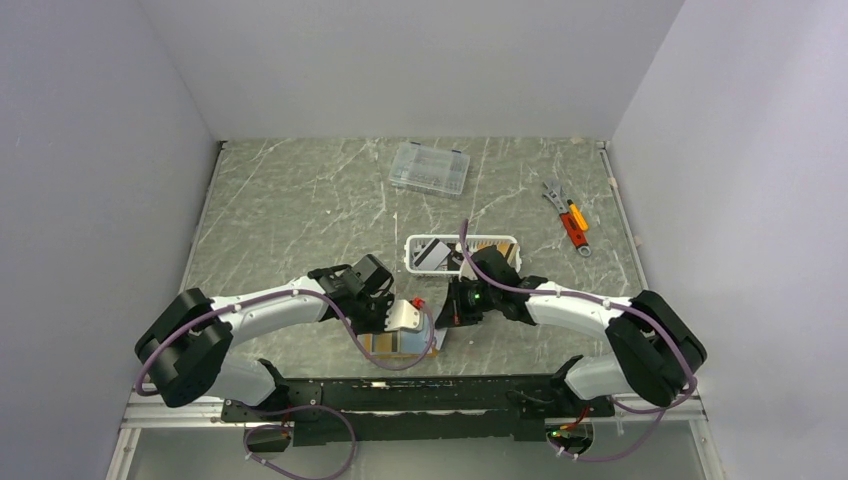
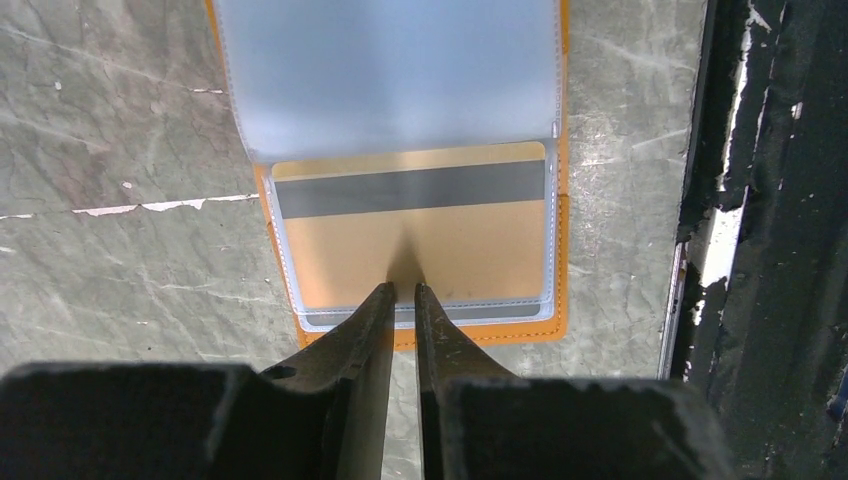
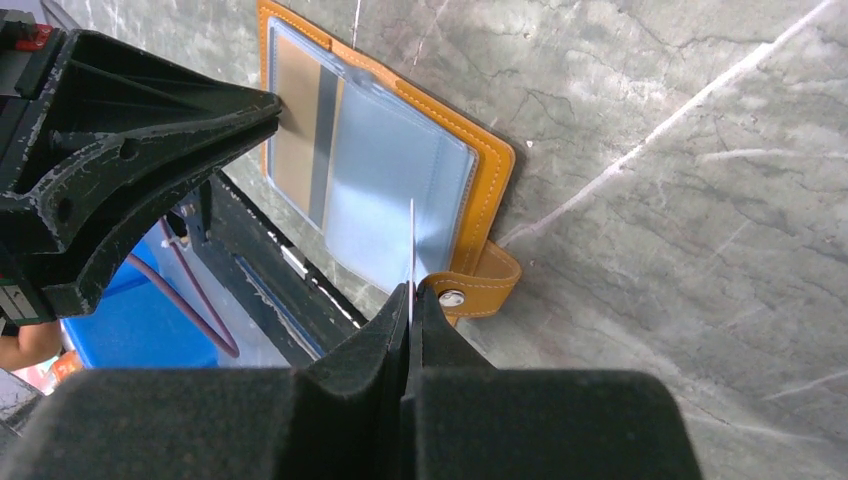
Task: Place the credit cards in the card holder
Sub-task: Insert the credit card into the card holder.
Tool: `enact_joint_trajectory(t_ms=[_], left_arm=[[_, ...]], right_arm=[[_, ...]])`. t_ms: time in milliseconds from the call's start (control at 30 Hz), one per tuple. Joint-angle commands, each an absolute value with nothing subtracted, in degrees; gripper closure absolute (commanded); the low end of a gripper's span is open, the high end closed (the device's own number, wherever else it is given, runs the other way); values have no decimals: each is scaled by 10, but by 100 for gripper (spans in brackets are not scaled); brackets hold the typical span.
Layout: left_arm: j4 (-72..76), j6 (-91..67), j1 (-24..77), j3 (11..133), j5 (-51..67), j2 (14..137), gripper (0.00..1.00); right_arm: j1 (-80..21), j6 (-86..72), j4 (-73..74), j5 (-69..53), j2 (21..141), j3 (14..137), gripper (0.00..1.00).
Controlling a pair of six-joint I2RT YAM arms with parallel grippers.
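Observation:
The orange card holder (image 1: 398, 343) lies open at the table's near edge, its clear pockets up. A gold-brown card (image 2: 420, 240) with a dark stripe sits in one pocket. My left gripper (image 2: 402, 290) is shut and empty, its tips at the holder's (image 2: 480, 335) left end; it also shows in the right wrist view (image 3: 262, 105). My right gripper (image 3: 411, 292) is shut on a thin pale card (image 3: 411, 240) seen edge-on, standing over the pale-blue pocket beside the snap strap (image 3: 480, 285). More cards (image 1: 432, 254) lie in the white basket (image 1: 500, 242).
A clear compartment box (image 1: 430, 168) stands at the back. A wrench with an orange handle (image 1: 568, 218) lies at the right. The black frame at the table's near edge (image 2: 760, 200) runs right beside the holder. Both grippers (image 1: 395, 310) (image 1: 447, 312) are close together.

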State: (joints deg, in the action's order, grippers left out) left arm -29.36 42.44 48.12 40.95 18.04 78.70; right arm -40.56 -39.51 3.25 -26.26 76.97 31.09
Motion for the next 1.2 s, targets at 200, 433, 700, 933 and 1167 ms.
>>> enact_joint_trajectory(t_ms=[200,433,700,933,1167], left_arm=[[-305,443,485,401,171,770,83],[-319,450,485,412,171,758,85],[-379,447,484,513,235,744,86],[-352,447,502,542,307,795,85],[-306,454,513,528,307,849,86]], right_arm=[[-411,-421,-50,-286,807,300,100],[-411,-430,-75,-299,823,297,100],[-411,-437,-98,-311,828,300,100],[-413,-443,-121,-332,843,305,100],[-412,-449,-142,-351,852,303,100]])
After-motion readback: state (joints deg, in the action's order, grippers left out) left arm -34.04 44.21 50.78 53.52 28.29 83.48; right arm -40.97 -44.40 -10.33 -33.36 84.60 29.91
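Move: The right hand holds the credit card on edge, with the middle of the card holder's clear right pocket about 5 cm to its left, 2 cm back and 3 cm below. From the left hand that pocket is some 7 cm right, level fore and aft, 1 cm below. The tan-card pocket's middle is 2 cm right of the left hand, also 1 cm below. The white basket is 13 cm ahead of the right hand, 3 cm right and 3 cm lower. Still pinching the card, right hand pushes 2.5 cm left; left hand rises and swings 6 cm right towards it. ##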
